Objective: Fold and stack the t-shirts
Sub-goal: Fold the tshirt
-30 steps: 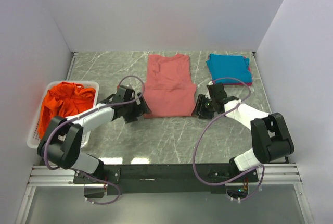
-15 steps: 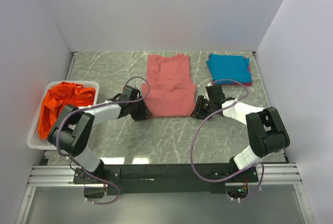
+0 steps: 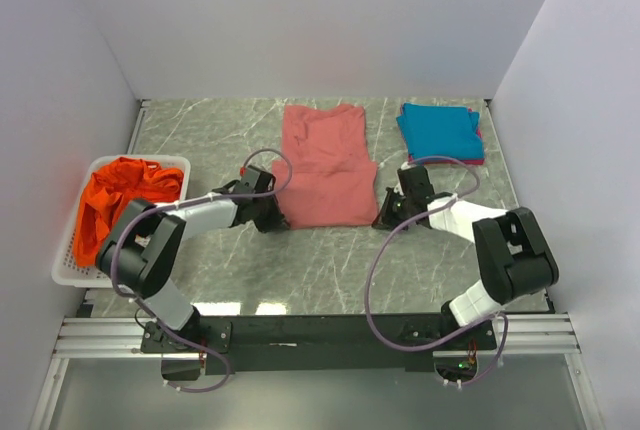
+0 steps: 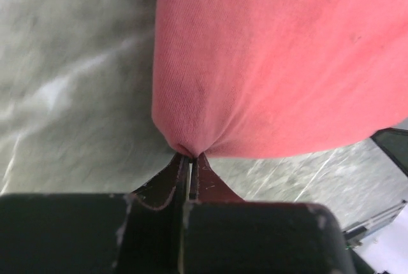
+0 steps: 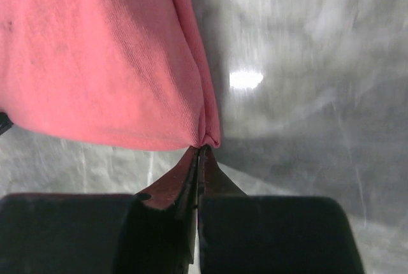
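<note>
A salmon-red t-shirt (image 3: 325, 165) lies flat in the middle of the table, partly folded, its hem nearest the arms. My left gripper (image 3: 280, 220) is shut on the hem's near left corner, which bunches at the fingertips (image 4: 189, 155) in the left wrist view. At the near right corner my right gripper (image 3: 381, 218) is shut on the same shirt (image 5: 108, 70), the cloth pinched at its tips (image 5: 203, 148). A folded teal-blue t-shirt (image 3: 440, 131) rests at the back right on a magenta one (image 3: 481, 138). An orange t-shirt (image 3: 122, 200) fills the basket.
The white mesh basket (image 3: 64, 253) stands at the left edge of the grey marbled table (image 3: 330, 265). White walls close in the left, back and right. A black rail runs along the near edge under the arm bases.
Both grippers have moved in to the salmon-red shirt's near corners and shut on them. The shirt itself lies where it was.
</note>
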`<action>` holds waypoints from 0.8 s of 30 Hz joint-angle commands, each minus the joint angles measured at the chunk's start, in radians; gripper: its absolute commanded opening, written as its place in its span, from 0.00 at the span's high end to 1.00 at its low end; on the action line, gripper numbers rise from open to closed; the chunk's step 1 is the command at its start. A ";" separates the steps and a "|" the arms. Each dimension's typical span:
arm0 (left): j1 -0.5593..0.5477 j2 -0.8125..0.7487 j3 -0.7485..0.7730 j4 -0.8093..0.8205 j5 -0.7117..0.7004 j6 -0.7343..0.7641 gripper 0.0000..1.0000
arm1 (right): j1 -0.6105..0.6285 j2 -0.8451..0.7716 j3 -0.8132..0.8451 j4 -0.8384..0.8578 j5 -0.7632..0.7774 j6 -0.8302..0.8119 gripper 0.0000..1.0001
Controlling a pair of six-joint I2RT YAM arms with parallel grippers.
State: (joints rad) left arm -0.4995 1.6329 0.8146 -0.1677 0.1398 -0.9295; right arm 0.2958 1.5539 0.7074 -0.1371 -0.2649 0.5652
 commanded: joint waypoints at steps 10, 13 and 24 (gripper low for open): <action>-0.149 -0.507 -0.206 -0.389 0.004 -0.137 0.99 | 0.200 -0.656 -0.315 -0.341 -0.083 0.176 1.00; -0.149 -0.568 -0.115 -0.450 -0.009 -0.109 0.99 | 0.187 -0.790 -0.206 -0.448 0.010 0.173 1.00; 0.015 -0.282 0.349 -0.319 -0.084 0.104 0.99 | -0.026 -0.513 0.215 -0.372 -0.007 -0.005 1.00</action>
State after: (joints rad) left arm -0.5297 1.2839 1.0706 -0.5537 0.0834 -0.9089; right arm 0.3000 0.9504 0.8177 -0.5571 -0.2588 0.6262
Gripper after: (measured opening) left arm 0.022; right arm 0.007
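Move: The folded t-shirt's two near corners are already pinched, one in each shut hand, just above the table. Its far edge, where the corners are headed, lies about 25 cm ahead and 9 cm to the right of the left hand, and 25 cm ahead and 10 cm to the left of the right hand. The blue stack stands some 19 cm ahead and 13 cm right of the right hand; the laundry basket is roughly 34 cm left of the left hand, level with it. The t-shirt is first dragged by its two pinched near corners back towards the robot, low over the table, some 12 to 14 cm. Both hands then sweep up about 16 cm and forward again roughly 10 cm, lifting the near edge towards the far one, fingers staying shut and their tips tilting forward about 15 degrees. ##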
